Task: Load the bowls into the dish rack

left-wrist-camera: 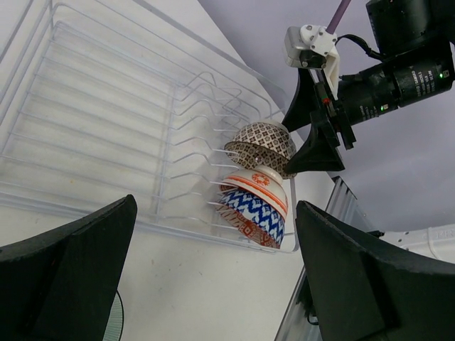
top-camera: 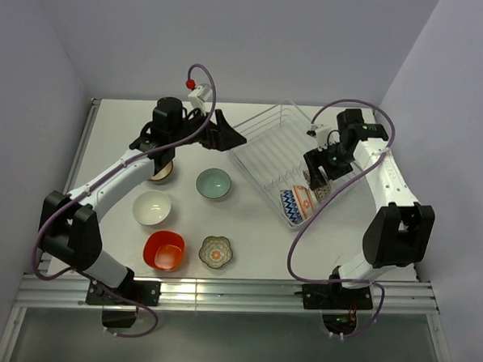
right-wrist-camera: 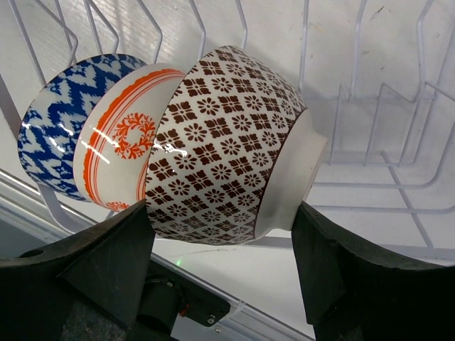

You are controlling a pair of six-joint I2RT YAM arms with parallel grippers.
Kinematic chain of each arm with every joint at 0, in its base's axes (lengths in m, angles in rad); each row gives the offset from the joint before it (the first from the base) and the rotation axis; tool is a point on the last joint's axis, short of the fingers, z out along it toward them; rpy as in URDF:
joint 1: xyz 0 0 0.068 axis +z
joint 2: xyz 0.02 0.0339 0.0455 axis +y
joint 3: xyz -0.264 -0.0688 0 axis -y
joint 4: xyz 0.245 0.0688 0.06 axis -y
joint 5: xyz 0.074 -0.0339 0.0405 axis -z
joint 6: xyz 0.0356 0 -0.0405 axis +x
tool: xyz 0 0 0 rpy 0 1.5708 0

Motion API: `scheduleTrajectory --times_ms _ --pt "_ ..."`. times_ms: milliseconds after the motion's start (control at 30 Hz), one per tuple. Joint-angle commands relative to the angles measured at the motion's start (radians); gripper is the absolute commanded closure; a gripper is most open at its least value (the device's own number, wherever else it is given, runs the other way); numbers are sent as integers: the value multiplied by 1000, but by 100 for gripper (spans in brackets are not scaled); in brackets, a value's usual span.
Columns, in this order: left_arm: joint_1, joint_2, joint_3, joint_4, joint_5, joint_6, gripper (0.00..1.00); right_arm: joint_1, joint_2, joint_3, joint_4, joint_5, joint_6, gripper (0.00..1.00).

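The dish rack (top-camera: 264, 142) lies at the back right. At its near end a blue zigzag bowl (right-wrist-camera: 50, 128) and an orange-patterned bowl (right-wrist-camera: 117, 142) stand on edge. A grey-brown patterned bowl (right-wrist-camera: 220, 149) leans against them, with my right gripper (right-wrist-camera: 222, 210) shut on it, one finger on its base and one on its rim. My left gripper (top-camera: 230, 136) hangs open and holds nothing, just left of the rack. On the table are a teal bowl (top-camera: 214, 184), a white bowl (top-camera: 152, 208), an orange-red bowl (top-camera: 164, 250) and a flower-shaped bowl (top-camera: 217, 251). A cream bowl (top-camera: 162, 174) is partly hidden under the left arm.
The rack's tines (left-wrist-camera: 178, 135) stand bare over most of its length beyond the three bowls. The table's right edge and a metal rail (left-wrist-camera: 341, 213) run close beside the rack. Purple cables loop over both arms.
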Motion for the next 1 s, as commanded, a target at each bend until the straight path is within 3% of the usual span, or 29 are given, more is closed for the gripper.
scheduleTrajectory --times_ms 0,200,233,267,367,500,533,833,967 --pt "4 7 50 15 -12 34 1 15 29 -1 46 -16 20 76" --pt "15 12 49 15 -21 29 1 14 53 2 36 -8 43 68" --pt "17 12 50 15 -23 29 1 14 55 3 36 -11 48 63" --pt "18 12 50 15 -23 29 1 14 56 5 36 -13 53 50" --pt "23 12 47 13 -24 29 1 14 53 5 40 -11 60 33" --pt "29 11 43 10 -23 31 0 14 59 22 20 -16 64 20" --pt "29 11 40 12 -21 31 1 14 56 26 13 -21 64 11" --pt "61 15 50 -34 -13 47 1 9 61 63 -17 -36 70 1" --pt "96 30 81 -166 -15 124 0 -8 50 124 -29 -54 79 0"
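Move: The right hand already holds the brown-patterned bowl over the rack, its slot about 3 cm below and 1 cm back. The orange-and-white bowl stands some 4 cm left, 3 cm back and 3 cm down from the hand; the blue zigzag bowl is beyond that, about 8 cm left, 5 back and 3 down. From the left hand, the slot is roughly 23 cm right, 8 cm back and 16 cm down. Down about 1.5 cm into the rack beside the orange-and-white bowl goes the right hand with the patterned bowl, tilting some 5 degrees; it pauses there, then the fingers spread fully and let go, and the hand eases about 1 cm left and up. The empty left hand, still wide open, drifts left and forward about 3.5 cm, sinking slightly, away from the rack. ##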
